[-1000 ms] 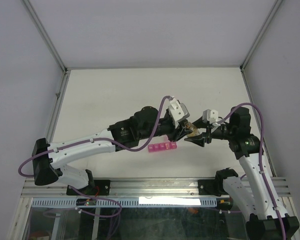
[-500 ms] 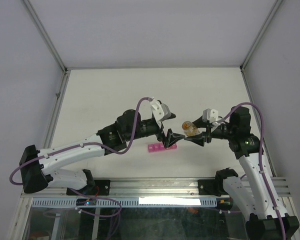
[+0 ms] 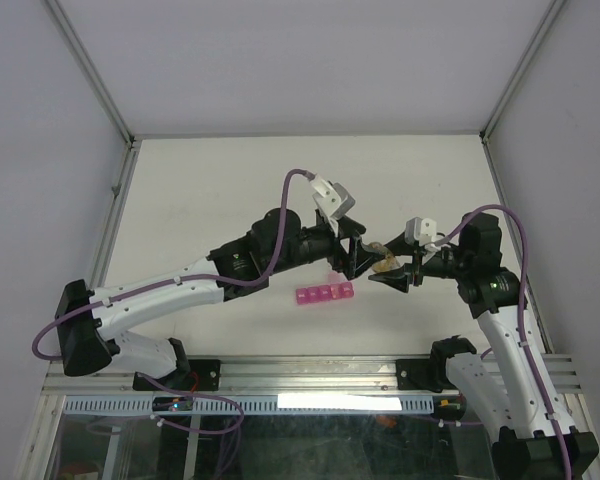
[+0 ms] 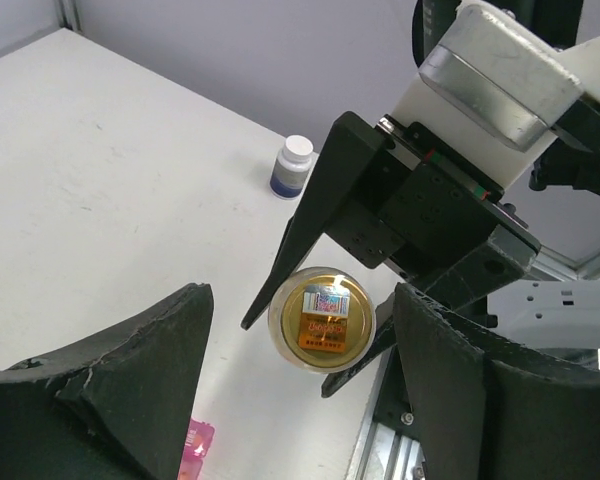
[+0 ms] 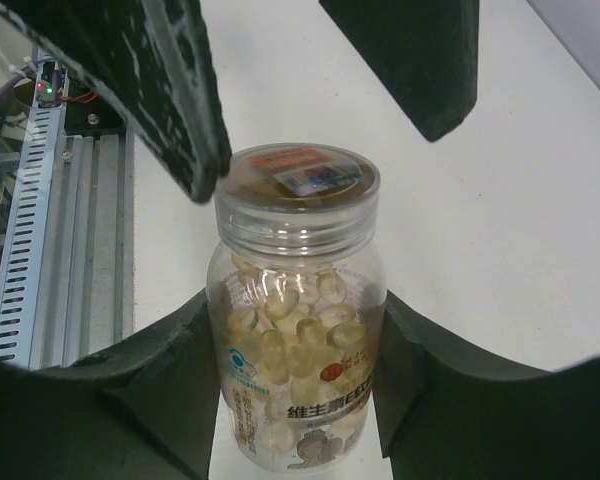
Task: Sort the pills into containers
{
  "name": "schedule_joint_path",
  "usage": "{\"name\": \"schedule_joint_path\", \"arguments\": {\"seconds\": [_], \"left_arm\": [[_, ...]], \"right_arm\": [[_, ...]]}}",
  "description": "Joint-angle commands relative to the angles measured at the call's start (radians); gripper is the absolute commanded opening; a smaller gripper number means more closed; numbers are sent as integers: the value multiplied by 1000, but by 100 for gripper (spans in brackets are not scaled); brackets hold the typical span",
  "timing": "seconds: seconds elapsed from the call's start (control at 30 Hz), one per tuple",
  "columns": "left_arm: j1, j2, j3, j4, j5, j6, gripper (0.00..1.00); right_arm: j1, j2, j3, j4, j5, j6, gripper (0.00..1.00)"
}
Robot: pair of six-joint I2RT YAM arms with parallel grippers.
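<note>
My right gripper point(image 3: 392, 272) is shut on a clear pill bottle point(image 5: 298, 330), holding it off the table with its cap toward the left arm. Yellowish pills point(image 5: 285, 325) fill the bottle, and its clear cap point(image 5: 298, 185) with an orange label is on. My left gripper point(image 3: 356, 256) is open, one black finger point(image 4: 130, 390) on each side of the cap point(image 4: 320, 318) with a gap on both sides. The magenta containers point(image 3: 324, 294) lie on the table below the two grippers; one end shows in the left wrist view point(image 4: 198, 445).
A small bottle with a white cap point(image 4: 292, 166) stands on the white table point(image 3: 230, 190) beyond the right gripper. The metal rail of the arm mounts point(image 3: 310, 372) runs along the near edge. Grey walls close in the table on three sides.
The left gripper left the bottle's cap, swung down and left toward the magenta containers with its jaws wide, then came back up to the cap, somewhat less wide. The right gripper and bottle stayed put.
</note>
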Motion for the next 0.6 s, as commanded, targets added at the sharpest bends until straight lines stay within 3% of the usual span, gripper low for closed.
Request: {"name": "schedule_joint_path", "arguments": {"seconds": [0.0,0.27,0.57], "left_arm": [[-31,30,83,-53,-52,-18,73],[-41,58,115,-94,-51,-3,59],[-41,59,122,-123,38,83,13]], "right_arm": [[-6,-9,29,44,-11,9,0],[-5,-8,29,44,-11,9,0],[-6,-8,29,44,-13,10,0]]}}
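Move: The jar's lid, facing the left hand's spread fingers, lies about 2 cm to that hand's right, 2 cm below and 1 cm back. The jar's body, held in the right hand's fingers, is some 6 cm to the left hand's right, 5 cm lower and 3 cm back. The pink pill box lies about level with the left hand, 6 cm to its left and some 25 cm below. From the right hand the lid is about 4 cm left, 2 cm ahead and 2 cm above. Down by about 2 cm, and a little over 1 cm to its right, the left hand brings its open fingers over the jar's lid, rolling some 5 degrees, then narrows them from wide to pinch the lid's rim from both sides. The right hand stays put and keeps its grip on the jar's body. ##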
